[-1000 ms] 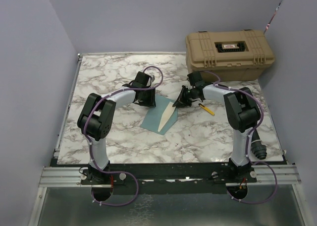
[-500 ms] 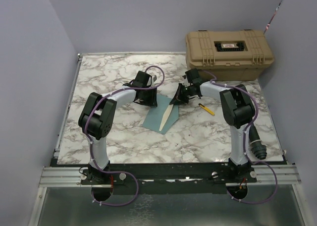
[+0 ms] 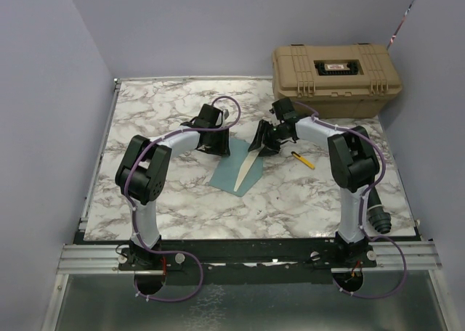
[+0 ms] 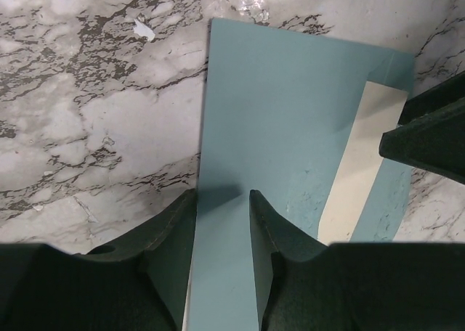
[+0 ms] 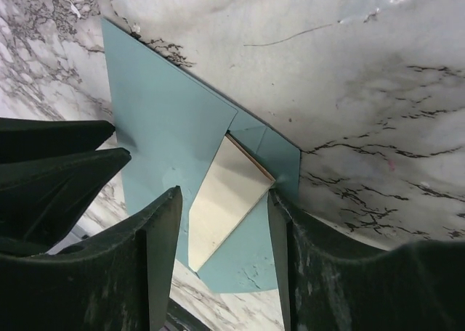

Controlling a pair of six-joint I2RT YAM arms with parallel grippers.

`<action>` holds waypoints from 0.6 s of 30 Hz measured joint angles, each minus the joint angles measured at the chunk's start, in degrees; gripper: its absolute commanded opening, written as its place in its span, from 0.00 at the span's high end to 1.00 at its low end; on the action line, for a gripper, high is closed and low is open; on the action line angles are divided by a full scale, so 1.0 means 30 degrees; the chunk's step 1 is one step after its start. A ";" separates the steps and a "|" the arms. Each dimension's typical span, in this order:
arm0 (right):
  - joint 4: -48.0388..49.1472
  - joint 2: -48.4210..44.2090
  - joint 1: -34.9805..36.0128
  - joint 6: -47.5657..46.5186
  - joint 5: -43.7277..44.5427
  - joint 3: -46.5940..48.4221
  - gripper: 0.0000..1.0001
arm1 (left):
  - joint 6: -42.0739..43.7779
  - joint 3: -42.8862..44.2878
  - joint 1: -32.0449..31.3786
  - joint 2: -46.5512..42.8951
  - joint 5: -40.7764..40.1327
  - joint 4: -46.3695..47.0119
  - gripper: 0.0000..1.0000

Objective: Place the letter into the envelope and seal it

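Observation:
The teal envelope (image 3: 228, 176) lies flat mid-table, and the cream back of the letter (image 3: 248, 168) sticks out of its right side as a narrow wedge. My left gripper (image 3: 219, 148) is at the envelope's far-left end; in the left wrist view its jaws (image 4: 222, 194) stand part open over the envelope (image 4: 283, 113), nothing pinched. My right gripper (image 3: 260, 144) is open above the far-right end. Its fingers straddle the exposed letter (image 5: 225, 200) and the envelope (image 5: 167, 120); the right fingertip (image 5: 275, 197) meets the letter's corner.
A tan hard case (image 3: 336, 70) stands at the back right of the marble table (image 3: 160, 113). A small yellow utility knife lies just right of the right gripper. Grey walls close in the left, back and right sides.
The right gripper was shut and has opened. It shifted a little toward the back left along the envelope's edge. The left arm has barely moved.

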 measured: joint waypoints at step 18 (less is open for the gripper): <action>-0.0408 -0.0386 -0.0015 0.0372 0.0612 -0.0488 0.72 | -0.0335 0.0058 0.0000 0.0109 0.0022 0.0131 0.65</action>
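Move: The letter's far end lies practically under my right hand, about 1 cm ahead and 1 cm below. The envelope's middle is some 4 cm back and 7 cm left of that hand; the yellow knife is about 13 cm to its right and 2 cm back. From my left hand, at the envelope's left edge, the envelope's middle is roughly 3 cm back and 4 cm right, the letter's far end some 2 cm ahead and 10 cm right. I ease my right hand about 1 cm diagonally right and back, staying low over the letter's far end, and bring its half-open fingers together to about a quarter open above the strip, sinking only a touch at the finish. My left hand stays put, its fingertips still resting on the envelope's left edge. ##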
